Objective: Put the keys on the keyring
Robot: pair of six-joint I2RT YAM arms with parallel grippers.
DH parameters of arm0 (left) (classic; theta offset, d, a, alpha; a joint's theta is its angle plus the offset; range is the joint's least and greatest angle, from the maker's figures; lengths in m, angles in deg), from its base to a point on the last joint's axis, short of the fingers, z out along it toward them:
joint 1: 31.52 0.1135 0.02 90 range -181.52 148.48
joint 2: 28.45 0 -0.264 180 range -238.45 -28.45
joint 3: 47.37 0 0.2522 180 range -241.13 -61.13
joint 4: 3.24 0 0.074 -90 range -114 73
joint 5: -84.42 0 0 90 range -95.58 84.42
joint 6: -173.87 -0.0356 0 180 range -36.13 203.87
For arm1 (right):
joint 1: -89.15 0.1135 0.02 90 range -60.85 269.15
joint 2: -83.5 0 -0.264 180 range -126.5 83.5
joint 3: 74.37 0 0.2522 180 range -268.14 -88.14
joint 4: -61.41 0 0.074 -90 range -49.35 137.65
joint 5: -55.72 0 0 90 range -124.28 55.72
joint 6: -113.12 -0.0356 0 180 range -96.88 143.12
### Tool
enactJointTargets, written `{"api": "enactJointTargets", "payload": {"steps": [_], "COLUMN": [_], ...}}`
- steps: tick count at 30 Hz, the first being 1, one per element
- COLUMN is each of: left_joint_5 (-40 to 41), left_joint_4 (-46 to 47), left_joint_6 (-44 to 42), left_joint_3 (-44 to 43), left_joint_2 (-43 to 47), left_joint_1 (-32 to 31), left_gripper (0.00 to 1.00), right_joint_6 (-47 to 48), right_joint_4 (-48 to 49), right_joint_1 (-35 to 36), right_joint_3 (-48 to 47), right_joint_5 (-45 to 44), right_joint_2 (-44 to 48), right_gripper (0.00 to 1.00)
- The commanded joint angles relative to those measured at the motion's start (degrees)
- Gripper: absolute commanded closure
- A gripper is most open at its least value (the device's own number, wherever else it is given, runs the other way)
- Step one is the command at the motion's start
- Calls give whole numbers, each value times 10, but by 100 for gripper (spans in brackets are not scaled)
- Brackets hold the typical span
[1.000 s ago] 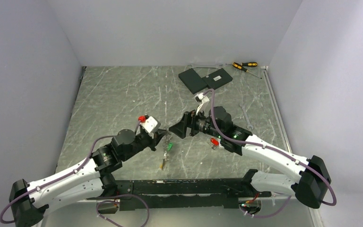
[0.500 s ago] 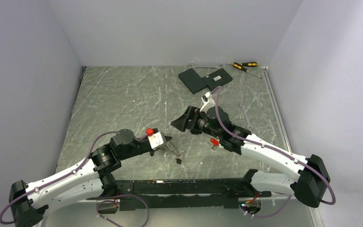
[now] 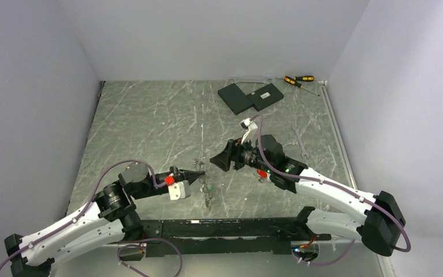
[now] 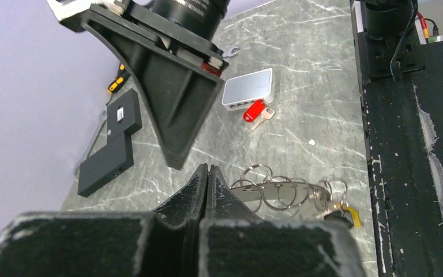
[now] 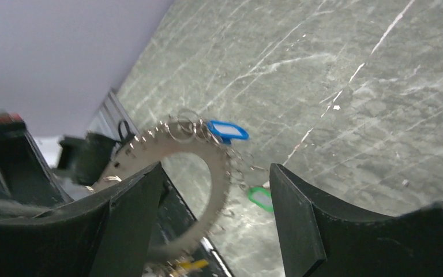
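Note:
The keyring [image 3: 206,187], a flat grey toothed ring, stands on edge just right of my left gripper [image 3: 201,172]. That gripper [image 4: 207,168] is shut, and the keyring [image 4: 277,193] with its small wire loops comes out from behind its right finger. My right gripper [image 3: 214,161] faces it, open. In the right wrist view the jaws of my right gripper [image 5: 216,167] stand to either side of the keyring [image 5: 218,184] without touching it. Blue [image 5: 228,131], green [image 5: 261,198] and yellow [image 5: 191,264] keys hang from it. A red key [image 4: 255,111] lies on the table.
Two black slabs [image 3: 251,97] and two screwdrivers [image 3: 298,79] lie at the back right. A wrench [image 3: 301,144] lies right of my right arm. A small white box [image 4: 248,95] sits by the red key. The black base rail [image 3: 225,231] runs along the near edge.
My left arm has drawn back and risen a little, carrying the keyring with it. My right gripper has come nearer and down towards the ring, and its jaws have narrowed a little.

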Motion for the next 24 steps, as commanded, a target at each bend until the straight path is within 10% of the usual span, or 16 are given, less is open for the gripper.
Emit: {"api": "enactJointTargets", "payload": {"steps": [1,11,24], "left_joint_5": [-32,-41,-47], "left_joint_4": [13,10,68], "left_joint_6": [-43,-23,20], "left_joint_3": [2,14,40], "left_joint_2": [12,35,42], "left_joint_1": [-2,-2,-2], "left_gripper": [100,100,100], "right_joint_6": [147,366,510], "right_joint_4": [106,351,334], "right_joint_1": [-1,0,66], "right_joint_3": [38,186,162], "right_joint_5": [66,157,189], "right_joint_2": [15,61,71], "right_gripper": [28,26,28]}}
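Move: Back and to the left of the open right hand hangs the keyring, its middle about 8 cm back, 5 cm left and 2 cm lower. Its blue tag is roughly 2 cm back and 7 cm left, the green tag 4 cm back, 3 cm left and 8 cm down, the yellow one some 14 cm back, 4 cm left. The left hand, gripping the rim, has the keyring's middle about 6 cm below and 2 cm back, with no left-right offset. Swinging round to face the hanging keyring, the right hand draws back about 6 cm, dipping and then coming up again, while its wrist turns nearly 60 degrees from slanting forward-left and down to pointing left, almost level; its fingers stay wide open, touching nothing. The left fingers stay shut on a small wire ring at the rim, easing back and down about 2 cm. ##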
